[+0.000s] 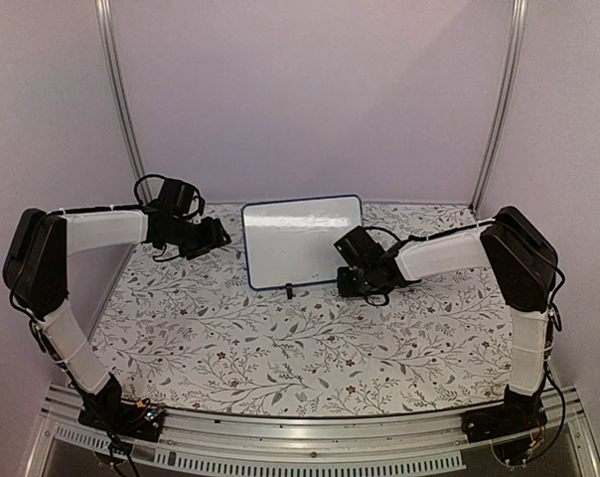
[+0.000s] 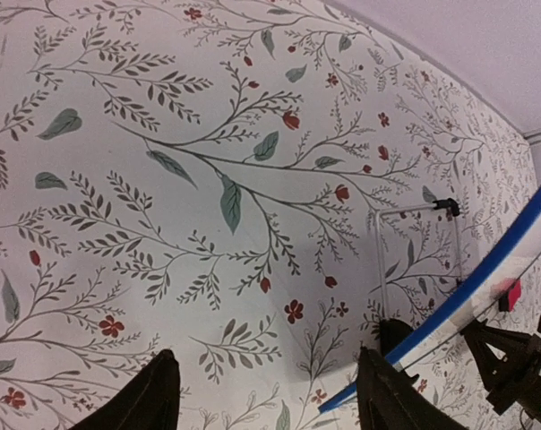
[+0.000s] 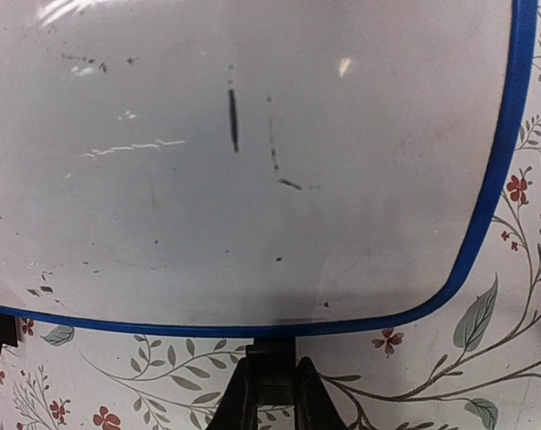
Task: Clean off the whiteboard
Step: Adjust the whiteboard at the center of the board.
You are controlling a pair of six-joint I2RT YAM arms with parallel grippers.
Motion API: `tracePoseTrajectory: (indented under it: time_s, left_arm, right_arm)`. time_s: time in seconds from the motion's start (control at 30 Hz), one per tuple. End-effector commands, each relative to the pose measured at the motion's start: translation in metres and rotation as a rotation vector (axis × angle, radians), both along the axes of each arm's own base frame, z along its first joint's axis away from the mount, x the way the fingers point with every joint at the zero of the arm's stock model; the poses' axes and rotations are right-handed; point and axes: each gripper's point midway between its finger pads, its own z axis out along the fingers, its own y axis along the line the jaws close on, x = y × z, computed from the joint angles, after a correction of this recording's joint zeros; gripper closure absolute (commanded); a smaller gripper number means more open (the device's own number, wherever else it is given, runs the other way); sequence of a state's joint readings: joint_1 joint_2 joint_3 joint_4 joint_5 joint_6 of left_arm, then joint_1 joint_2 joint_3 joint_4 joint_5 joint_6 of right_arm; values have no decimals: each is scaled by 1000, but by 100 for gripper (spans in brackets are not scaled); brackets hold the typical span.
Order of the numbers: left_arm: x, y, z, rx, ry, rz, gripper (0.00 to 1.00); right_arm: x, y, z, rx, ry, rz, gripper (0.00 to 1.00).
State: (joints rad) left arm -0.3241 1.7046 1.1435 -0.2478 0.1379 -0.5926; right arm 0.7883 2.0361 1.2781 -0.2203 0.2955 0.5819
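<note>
The whiteboard (image 1: pixel 302 241) stands tilted at the back middle of the table, white with a thin blue frame. Close up, the whiteboard (image 3: pixel 253 197) carries a short black stroke (image 3: pixel 233 119), a thin angled line and small specks. My right gripper (image 3: pixel 270 394) sits just below the lower frame, shut on a small dark block (image 3: pixel 272 358). From the left wrist a small red thing shows near my right gripper. My left gripper (image 2: pixel 266 394) is open over bare cloth beside the board's blue edge (image 2: pixel 485 278), with nothing between its fingers. From above, the left gripper (image 1: pixel 224 238) is left of the board and the right gripper (image 1: pixel 348 278) is at its lower right.
A floral-patterned cloth (image 1: pixel 280 348) covers the table. A black foot (image 1: pixel 290 291) props the board's front edge, and a thin white wire stand (image 2: pixel 414 242) shows behind it. Plain walls and two metal posts close off the back.
</note>
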Motion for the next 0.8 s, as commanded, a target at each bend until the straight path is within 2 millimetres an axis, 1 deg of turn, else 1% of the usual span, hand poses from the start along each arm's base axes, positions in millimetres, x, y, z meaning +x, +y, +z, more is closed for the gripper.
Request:
tracePoseTrajectory:
  time_s: [0.0, 0.1, 0.23, 0.33, 0.47, 0.6, 0.7, 0.77]
  left_arm:
    - [-3, 7, -17, 59, 57, 8, 33]
    - [-6, -8, -22, 41, 68, -38, 33]
    - [-12, -36, -26, -4, 80, -134, 34]
    - [-16, -52, -29, -26, 86, -189, 34]
    - [-20, -63, -31, -26, 93, -231, 35]
    - [-22, -69, -32, -38, 99, -253, 35]
    - [-22, -68, -29, -33, 92, -249, 35]
    - [-19, -58, -26, 6, 79, -207, 36]
  right_arm:
    - [5, -9, -12, -25, 7, -64, 100]
    - [5, -9, -10, -30, 0, -66, 100]
    - [5, -8, -8, -36, -11, -66, 100]
    - [4, -5, -8, -39, -12, -62, 100]
    - [4, -3, -6, -40, -18, -61, 100]
    - [3, 0, -5, -39, -21, -56, 100]
    - [3, -1, -4, -45, -24, -57, 100]
    - [4, -1, -3, -44, -27, -60, 100]
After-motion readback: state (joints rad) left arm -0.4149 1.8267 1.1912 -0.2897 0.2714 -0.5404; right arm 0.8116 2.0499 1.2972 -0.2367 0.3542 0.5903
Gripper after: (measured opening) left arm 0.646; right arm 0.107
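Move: The whiteboard's middle lies about 19 cm to the right of the left hand, some 4 cm ahead and 4 cm below. Its near-left corner is about 7 cm right, 4 cm back and 8 cm down, and its left foot clip roughly 16 cm right, 4 cm back and 9 cm down. From the right hand, already shut on the right foot clip, the whiteboard's middle lies about 10 cm left, 8 cm ahead and 5 cm up. Left hand sinks about 4 cm, then sweeps some 6 cm right to the whiteboard's near-left edge, fingers staying open. ##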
